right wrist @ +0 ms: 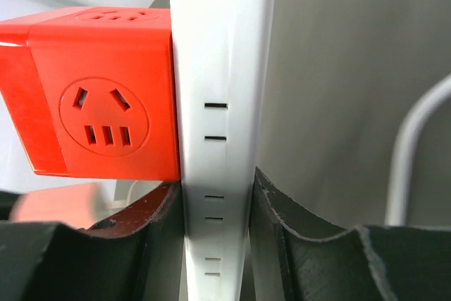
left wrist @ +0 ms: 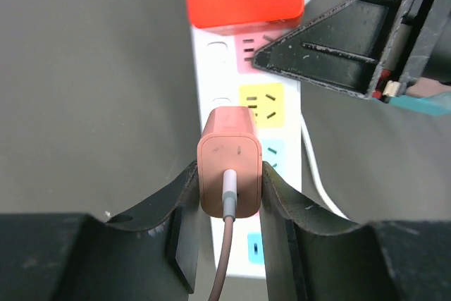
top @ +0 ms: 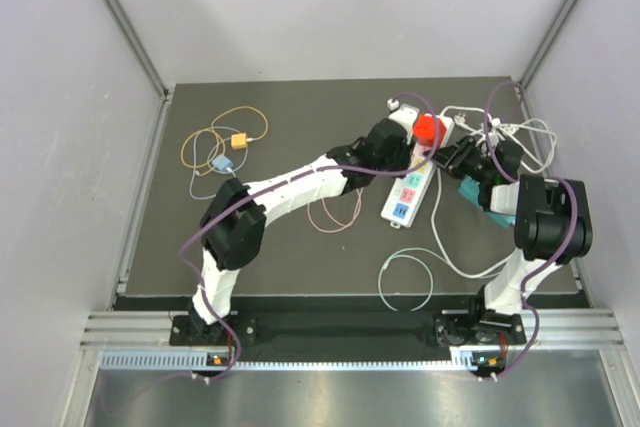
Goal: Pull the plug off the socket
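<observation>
A white power strip [top: 408,190] with coloured sockets is raised off the dark table at one end and carries a red cube adapter [top: 431,130] at its far end. My left gripper [left wrist: 229,174] is shut on a pink plug [left wrist: 229,160] that is pulled out and held above the strip [left wrist: 278,195]. Its prongs are hidden. Its pink cable [left wrist: 224,266] runs back toward the camera. My right gripper [right wrist: 218,195] is shut on the top and underside of the strip [right wrist: 218,68], just below the red cube [right wrist: 106,103]. In the top view both grippers, left [top: 405,155] and right [top: 447,159], meet over the strip.
Orange and blue cables [top: 225,142] lie at the back left. A pink cable loop [top: 335,212] lies left of the strip and a white cable loop [top: 405,282] lies in front of it. White cables [top: 515,132] bunch at the back right. A teal object [top: 480,197] sits by the right arm.
</observation>
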### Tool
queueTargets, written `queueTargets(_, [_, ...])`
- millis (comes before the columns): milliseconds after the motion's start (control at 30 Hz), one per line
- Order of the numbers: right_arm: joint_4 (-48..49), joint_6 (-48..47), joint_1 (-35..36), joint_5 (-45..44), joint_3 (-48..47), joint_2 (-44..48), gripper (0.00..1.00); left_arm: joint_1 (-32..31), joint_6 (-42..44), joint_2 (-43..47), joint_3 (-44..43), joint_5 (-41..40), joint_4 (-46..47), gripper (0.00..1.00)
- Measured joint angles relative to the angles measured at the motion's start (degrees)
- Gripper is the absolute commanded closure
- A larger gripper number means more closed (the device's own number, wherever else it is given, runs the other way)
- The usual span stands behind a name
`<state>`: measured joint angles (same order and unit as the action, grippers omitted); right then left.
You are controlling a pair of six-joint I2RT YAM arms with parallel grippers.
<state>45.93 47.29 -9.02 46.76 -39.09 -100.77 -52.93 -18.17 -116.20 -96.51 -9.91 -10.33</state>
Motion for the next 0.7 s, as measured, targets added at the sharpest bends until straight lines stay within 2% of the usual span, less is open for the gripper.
queueTargets(167, [-0.9,0.1,-1.3,-3.2,0.0,0.0,1.0,1.4,-3.3,-0.1,-6.8,3.1,-5.6,1.0])
queueTargets(333, [-1.1,0.4,-1.4,-3.6,0.0,0.0,1.0,2.4,-4.1,0.0,-7.2,4.5,-8.3,1.0])
queueTargets(567, [-1.0,0.7,-1.7,-3.6,0.0,0.0,1.0,7.7,-2.8,7.5,1.7,3.5,-11.5,1.0])
queueTargets(700, [-0.9,0.9,-1.9,-3.6,0.0,0.0,1.0,14.0,0.3,14.5,4.5,-3.0,-12.9,1.0])
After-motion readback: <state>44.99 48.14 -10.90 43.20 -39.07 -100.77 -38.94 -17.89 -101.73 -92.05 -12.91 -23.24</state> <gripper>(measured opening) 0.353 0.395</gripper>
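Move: The left hand holds the pink plug just above the power strip: the yellow socket lies about 5 cm below, 2 ahead and 3 to its right, with the red adapter some 8 cm ahead, 5 right and 3 below. On the open table the yellow plug lies roughly 40 cm left and 5 ahead, the blue plug about 43 left and level, both some 13 cm lower. From the right hand, the yellow socket is about 3 cm back and 2 left, around its height. With the pink plug already clear of the socket and still pinched, the left hand lifts a few centimetres, dips slightly, then sweeps fast to the left and somewhat forward, ending about 15 cm left, 5 forward and 5 higher, away from the strip towards the yellow and blue plugs, turning some 15 degrees counter-clockwise. The right hand keeps its pinch on the strip beside the red adapter, shifts about 2 cm to the right early on with a slight clockwise turn, then holds nearly still. ##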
